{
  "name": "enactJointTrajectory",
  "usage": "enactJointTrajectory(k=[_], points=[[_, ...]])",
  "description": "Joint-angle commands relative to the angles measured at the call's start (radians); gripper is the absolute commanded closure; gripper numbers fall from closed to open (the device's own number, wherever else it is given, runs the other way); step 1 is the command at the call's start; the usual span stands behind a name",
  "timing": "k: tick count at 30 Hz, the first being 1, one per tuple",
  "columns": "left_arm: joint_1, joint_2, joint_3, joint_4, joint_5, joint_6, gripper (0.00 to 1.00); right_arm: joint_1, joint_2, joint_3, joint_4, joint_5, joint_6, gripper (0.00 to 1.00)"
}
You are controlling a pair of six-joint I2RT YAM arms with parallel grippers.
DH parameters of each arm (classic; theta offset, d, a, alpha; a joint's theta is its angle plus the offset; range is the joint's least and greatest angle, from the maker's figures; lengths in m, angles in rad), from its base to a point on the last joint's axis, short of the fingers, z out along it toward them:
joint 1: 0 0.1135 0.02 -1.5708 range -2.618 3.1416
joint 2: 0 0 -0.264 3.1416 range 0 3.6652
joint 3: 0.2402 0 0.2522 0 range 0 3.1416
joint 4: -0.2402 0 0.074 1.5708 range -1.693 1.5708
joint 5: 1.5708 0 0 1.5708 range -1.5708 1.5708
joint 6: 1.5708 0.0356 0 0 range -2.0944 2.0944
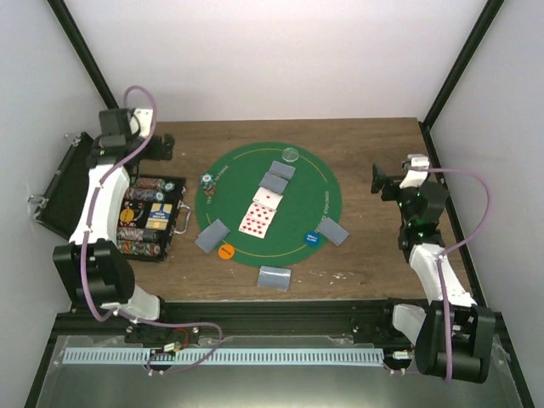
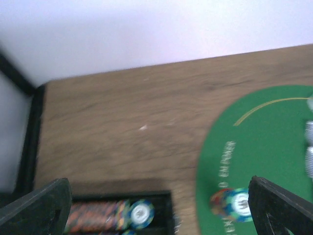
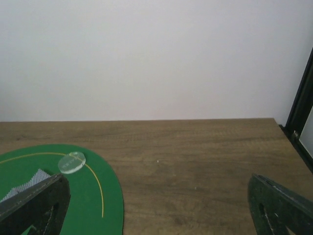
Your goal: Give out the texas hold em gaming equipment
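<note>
On the green mat point(image 1: 327, 183) lie grey-blue-backed cards point(image 1: 278, 176) at the back, with more at the left point(image 1: 212, 235), right point(image 1: 332, 229) and front point(image 1: 274, 277). Face-up red-pipped cards point(image 1: 259, 212) lie in the middle. An orange disc point(image 1: 226, 252), a blue disc point(image 1: 312, 239) and a clear disc point(image 1: 291, 155) rest near the mat's rim. A small chip stack point(image 1: 206, 181) stands at the mat's left edge. My left gripper point(image 1: 163, 146) hangs open over bare table behind the case. My right gripper point(image 1: 380, 181) is open, off the mat's right side. Both hold nothing.
The black case point(image 1: 59, 183) lies open at the left, its tray point(image 1: 149, 217) full of chip rows. In the left wrist view the tray's chips point(image 2: 112, 215) and the chip stack point(image 2: 234, 203) show low down. The right wrist view shows the clear disc point(image 3: 72, 162) and a card corner point(image 3: 30, 183).
</note>
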Motion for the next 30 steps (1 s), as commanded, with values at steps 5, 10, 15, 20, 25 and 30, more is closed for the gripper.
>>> enactJointTrajectory(k=[5, 10, 15, 20, 25, 30], points=[[0.04, -0.255, -0.79, 1.05, -0.274, -0.216, 0.0, -0.014, 0.015, -0.258, 0.436, 0.026, 0.044, 0.0], [0.034, -0.232, -1.016, 1.279, -0.257, -0.238, 0.0, -0.016, 0.064, -0.353, 0.531, 0.073, 0.054, 0.0], [0.011, -0.246, -1.114, 1.463, -0.267, -0.258, 0.0, -0.016, 0.181, -0.438, 0.751, 0.036, 0.045, 0.0], [-0.075, -0.252, -1.151, 1.503, -0.335, -0.228, 0.0, -0.016, 0.313, -0.434, 0.916, 0.018, 0.039, 0.0], [-0.075, -0.219, -1.192, 1.503, -0.333, -0.224, 0.0, -0.015, 0.394, -0.426, 0.971, -0.034, 0.017, 0.0], [-0.088, -0.11, -1.188, 1.609, -0.273, -0.211, 0.0, -0.013, 0.487, -0.431, 1.092, -0.099, -0.007, 0.0]])
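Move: Both hands are empty and wide open. The chip case's middle lies about 14 cm back and 3 cm left of the left hand, some 26 cm below; the chip stack stands 5 cm back and 13 cm right of that hand. From the right hand, the nearest face-down cards lie roughly 10 cm back, 19 cm left and 25 cm down, with the blue button 12 cm back and 24 cm left. Open left hand sinks about 13 cm and back towards the chip case, levelling; right sinks some 11 cm. ##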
